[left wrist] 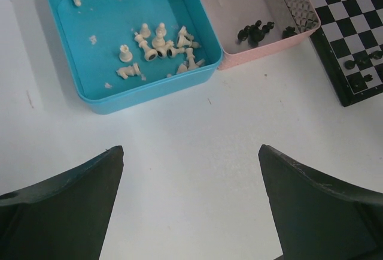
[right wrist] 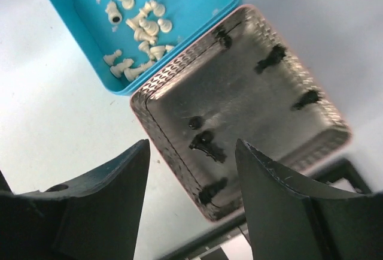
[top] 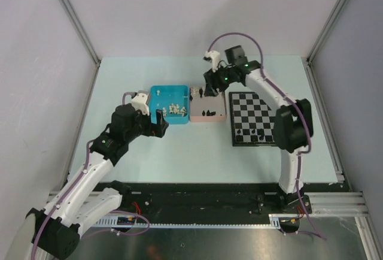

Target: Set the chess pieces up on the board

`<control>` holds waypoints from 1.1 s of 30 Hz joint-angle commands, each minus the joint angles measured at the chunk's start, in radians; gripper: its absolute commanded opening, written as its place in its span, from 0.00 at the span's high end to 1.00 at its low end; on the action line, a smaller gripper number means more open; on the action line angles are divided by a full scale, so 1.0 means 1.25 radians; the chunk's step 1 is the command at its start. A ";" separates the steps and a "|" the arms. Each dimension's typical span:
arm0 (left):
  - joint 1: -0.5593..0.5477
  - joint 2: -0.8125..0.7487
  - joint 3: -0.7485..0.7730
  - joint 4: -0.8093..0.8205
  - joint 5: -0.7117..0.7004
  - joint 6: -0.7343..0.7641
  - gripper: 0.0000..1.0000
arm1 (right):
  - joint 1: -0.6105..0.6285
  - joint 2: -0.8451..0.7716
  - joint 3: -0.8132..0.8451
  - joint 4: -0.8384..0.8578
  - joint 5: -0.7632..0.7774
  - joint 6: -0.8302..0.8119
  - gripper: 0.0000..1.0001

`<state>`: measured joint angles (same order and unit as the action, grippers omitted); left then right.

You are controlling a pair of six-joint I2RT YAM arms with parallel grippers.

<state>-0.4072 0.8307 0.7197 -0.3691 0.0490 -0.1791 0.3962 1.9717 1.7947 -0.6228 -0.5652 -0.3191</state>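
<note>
The board (top: pixel 254 118) lies at the right, with several black chess pieces (top: pixel 257 134) on its near rows. More black pieces (right wrist: pixel 206 143) lie in a pink tray (right wrist: pixel 157 113). White pieces (left wrist: pixel 158 47) lie heaped in a blue tray (left wrist: pixel 149 92). My right gripper (right wrist: pixel 192 144) hovers over the pink tray (top: pixel 207 106), jaws apart with nothing between them; the black pieces lie below the gap. My left gripper (left wrist: pixel 191 158) stands wide open over bare table, just in front of the blue tray (top: pixel 169 105), holding nothing.
The two trays sit side by side, touching, left of the board (left wrist: pixel 353 26). The board's black border (right wrist: pixel 344 170) runs close along the pink tray's edge. Grey walls enclose the table on three sides.
</note>
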 commanded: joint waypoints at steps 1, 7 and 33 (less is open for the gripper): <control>0.005 0.015 -0.005 0.015 0.032 -0.058 0.00 | 0.057 0.091 0.068 -0.050 0.067 0.078 0.39; 0.005 0.042 -0.011 0.015 0.026 -0.069 0.00 | 0.063 0.204 0.145 -0.099 0.144 0.102 0.49; 0.005 0.074 -0.016 0.022 0.034 -0.070 0.01 | 0.072 0.303 0.182 -0.158 0.143 0.099 0.75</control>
<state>-0.4072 0.9188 0.7010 -0.3691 0.0753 -0.2451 0.4824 2.3455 1.9720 -0.8097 -0.3794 -0.2077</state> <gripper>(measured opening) 0.996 0.362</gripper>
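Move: The right hand is above the pink tray. The middle of the tray's three near black chess pieces lies about 17 cm below it, 2 cm back and 1 cm left. Another black piece stands some 2 cm left of that one, and a third lies about 4 cm to its right and 1 cm nearer. From the left hand, the middle piece is roughly 15 cm ahead, 17 cm right and 15 cm down. Right hand drops about 15 cm, fingers narrowing around the middle black piece; the left sinks 3 cm. ##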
